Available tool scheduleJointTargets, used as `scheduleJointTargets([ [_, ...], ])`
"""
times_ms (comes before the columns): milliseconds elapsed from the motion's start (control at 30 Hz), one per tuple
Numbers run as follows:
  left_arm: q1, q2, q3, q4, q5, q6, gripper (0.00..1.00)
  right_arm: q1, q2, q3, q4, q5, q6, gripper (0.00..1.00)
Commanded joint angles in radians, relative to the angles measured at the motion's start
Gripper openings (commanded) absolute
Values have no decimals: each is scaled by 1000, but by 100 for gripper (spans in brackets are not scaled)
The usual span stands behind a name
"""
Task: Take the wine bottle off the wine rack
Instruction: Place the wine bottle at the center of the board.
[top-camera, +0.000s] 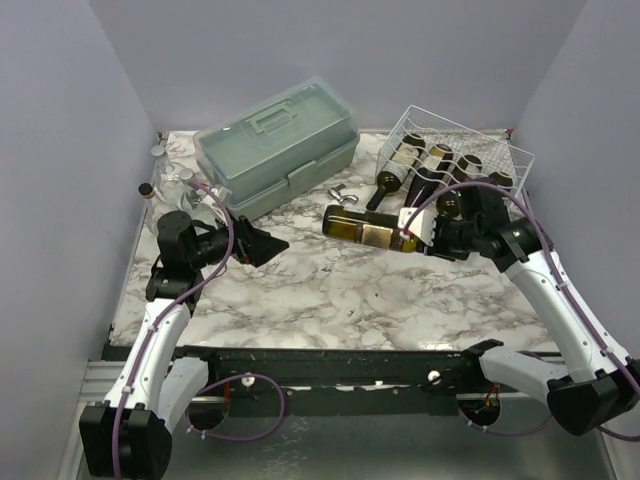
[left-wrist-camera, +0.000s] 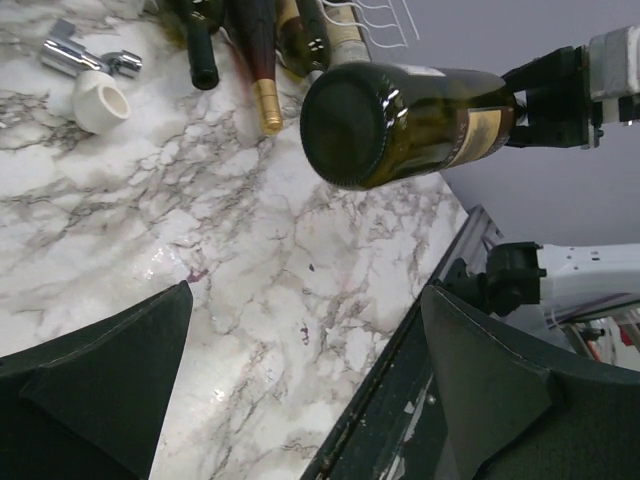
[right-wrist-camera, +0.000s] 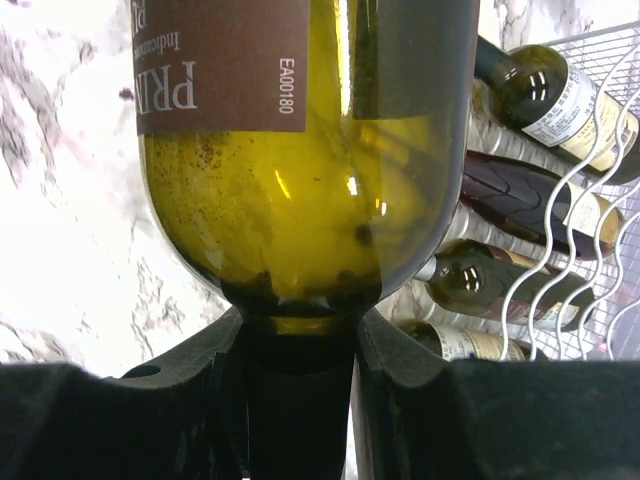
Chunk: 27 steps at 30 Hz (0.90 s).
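Note:
My right gripper (top-camera: 432, 236) is shut on the neck of a dark green wine bottle (top-camera: 365, 228) with a brown label. It holds the bottle level above the marble table, base pointing left, clear of the white wire wine rack (top-camera: 505, 152) at the back right. In the right wrist view the bottle (right-wrist-camera: 300, 150) fills the frame, its neck pinched in the right gripper (right-wrist-camera: 300, 330), with the rack (right-wrist-camera: 590, 250) to the right. My left gripper (top-camera: 266, 243) stands open and empty, left of the bottle's base. From the left wrist the left gripper (left-wrist-camera: 307, 290) faces the bottle (left-wrist-camera: 400, 120).
Several other bottles (top-camera: 420, 165) lie in the rack, necks sticking out toward the table. A pale green toolbox (top-camera: 280, 145) stands at the back centre. A small metal tap with a white end lies beside it. Clear glass bottles sit at the back left.

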Motion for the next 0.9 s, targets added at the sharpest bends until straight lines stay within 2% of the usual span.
scheduleJointTargets([
  [0, -33, 24, 55, 33, 110, -27, 99, -7, -48, -10, -13, 23, -151, 0],
  [200, -92, 30, 77, 33, 111, -24, 98, -7, -64, -25, -82, 1, -269, 0],
  [300, -137, 42, 86, 32, 94, -34, 99, -7, -65, -37, -140, -1, -390, 0],
  [533, -267, 102, 120, 31, 22, -48, 99, -7, -60, -30, -149, -40, -464, 0],
  [867, -438, 211, 179, 30, -11, 62, 99, -7, -47, -27, -225, -144, -666, 0],
])
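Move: The wine bottle, its neck in the right fingers, lies roughly level, base towards the left. Its middle is about 23 cm right of the open left hand, 2 cm ahead, near hand height. The board's center is some 20 cm left of the right hand, 7 cm ahead and 20 cm below; the wine rack is about 25 cm ahead and 10 cm right of that hand, 13 cm lower. The tap stands about 20 cm ahead of the left hand, 15 cm right, 23 cm below. The wine bottle, still pinched by the neck, is brought back and down by the right hand, about 3.5 cm back, while the wrist swings its base some 25 degrees counter-clockwise and dips it. Meanwhile the left hand, fingers staying wide open, sweeps about 9 cm right and 5 cm back towards the bottle's base, turning clockwise by about 25 degrees. ##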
